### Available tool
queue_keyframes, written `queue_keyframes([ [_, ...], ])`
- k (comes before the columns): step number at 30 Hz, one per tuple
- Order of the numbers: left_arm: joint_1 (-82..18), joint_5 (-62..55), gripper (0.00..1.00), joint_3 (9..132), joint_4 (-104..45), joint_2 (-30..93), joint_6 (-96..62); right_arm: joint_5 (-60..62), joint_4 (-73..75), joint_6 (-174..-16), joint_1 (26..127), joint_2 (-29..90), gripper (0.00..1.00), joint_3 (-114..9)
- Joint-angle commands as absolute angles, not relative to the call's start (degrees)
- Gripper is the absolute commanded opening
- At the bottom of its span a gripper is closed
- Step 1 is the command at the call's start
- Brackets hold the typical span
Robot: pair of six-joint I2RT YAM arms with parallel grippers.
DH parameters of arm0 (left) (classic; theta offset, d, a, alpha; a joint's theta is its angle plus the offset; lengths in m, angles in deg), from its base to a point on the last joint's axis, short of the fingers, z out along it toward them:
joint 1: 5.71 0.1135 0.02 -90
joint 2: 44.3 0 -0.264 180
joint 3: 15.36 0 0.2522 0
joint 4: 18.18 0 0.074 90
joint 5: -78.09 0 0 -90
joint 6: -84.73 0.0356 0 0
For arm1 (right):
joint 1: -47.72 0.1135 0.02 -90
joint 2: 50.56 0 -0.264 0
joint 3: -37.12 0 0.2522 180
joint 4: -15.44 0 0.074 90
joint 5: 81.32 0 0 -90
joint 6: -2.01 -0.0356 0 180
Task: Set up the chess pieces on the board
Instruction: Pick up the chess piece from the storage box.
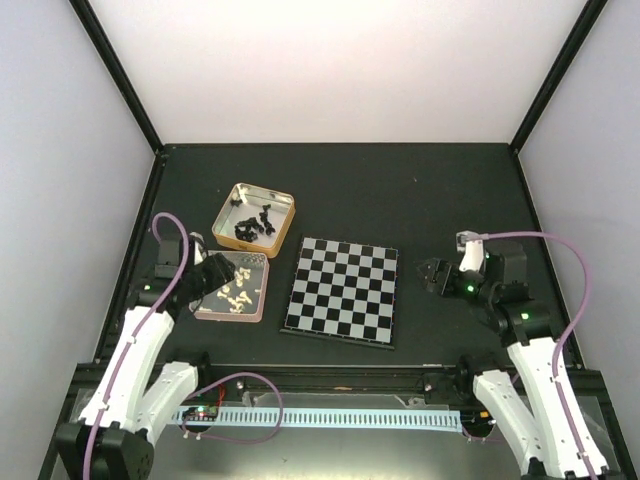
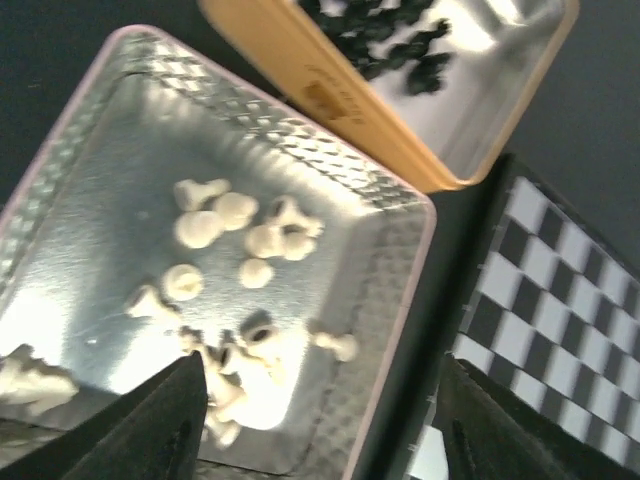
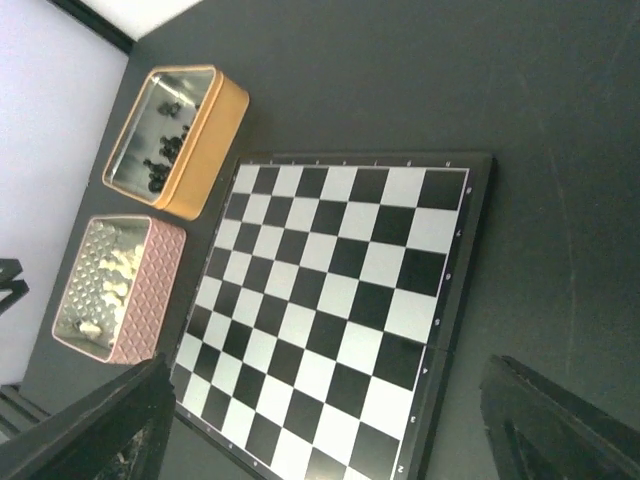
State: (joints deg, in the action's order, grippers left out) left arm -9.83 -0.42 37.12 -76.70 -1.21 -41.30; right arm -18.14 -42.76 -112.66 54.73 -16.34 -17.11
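Observation:
The board [image 1: 342, 290] lies flat in the middle of the table with no pieces on it; it also shows in the right wrist view [image 3: 340, 300] and at the right edge of the left wrist view [image 2: 560, 290]. Cream-white chess pieces [image 2: 250, 240] lie loose in a pink tin [image 2: 400, 260]. Black chess pieces [image 2: 400, 50] lie in a yellow tin [image 2: 340, 90]. My left gripper [image 2: 330, 430] hangs open over the pink tin, nothing between its fingers. My right gripper [image 3: 325, 430] stands open above the table, just right of the board, and is empty.
The pink tin [image 1: 228, 318] sits left of the board, close to its edge. The yellow tin [image 1: 266, 191] is behind it, further back. Black frame posts and pale walls bound the table on the left, right and back. A cable rail [image 1: 330, 415] runs along the front edge.

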Motion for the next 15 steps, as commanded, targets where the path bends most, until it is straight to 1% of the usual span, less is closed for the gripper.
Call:
queue_keyframes([
  [1,-9.39,-9.51,0.6,37.19,-79.43,2.37,-41.52,-13.24,-39.4,-114.23,59.14,-11.63,0.77,-16.19],
  [2,-9.4,-9.41,0.55,36.82,-78.35,3.27,-41.33,-11.39,-39.1,-114.76,60.61,-10.04,0.73,-16.5],
  [5,-9.33,-10.28,0.47,36.71,-75.39,6.83,-40.99,-4.51,-38.25,-117.26,65.1,-5.48,0.65,-17.67],
  [8,-9.3,-10.44,0.45,37.37,-72.62,11.7,-40.42,-2.83,-35.67,-118.91,67.87,-1.35,0.58,-17.82],
  [10,-9.3,-10.51,0.44,38.87,-72.33,16.15,-39.76,-1.82,-34.92,-119.11,69.21,1.84,0.58,-18.22],
  [15,-9.31,-12.39,0.42,41.28,-70.92,23.18,-38.25,-1.56,-33.79,-116.96,71.63,7.75,0.63,-18.54],
])
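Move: The nearest cluster of white chess pieces in the pink box lies about 3 cm ahead of the left hand, 1 cm left and 13 cm below. From that hand, the box of black pieces is some 21 cm ahead and 3 cm right, the board 5 cm ahead and 23 cm right. From the right hand, the board's middle lies about 17 cm left and 2 cm ahead, the white pieces about 42 cm left, level, both roughly 20 cm below. Both hands sink about 7 cm, drifting left, fingers half closing: left towards the white pieces, right towards the board. ##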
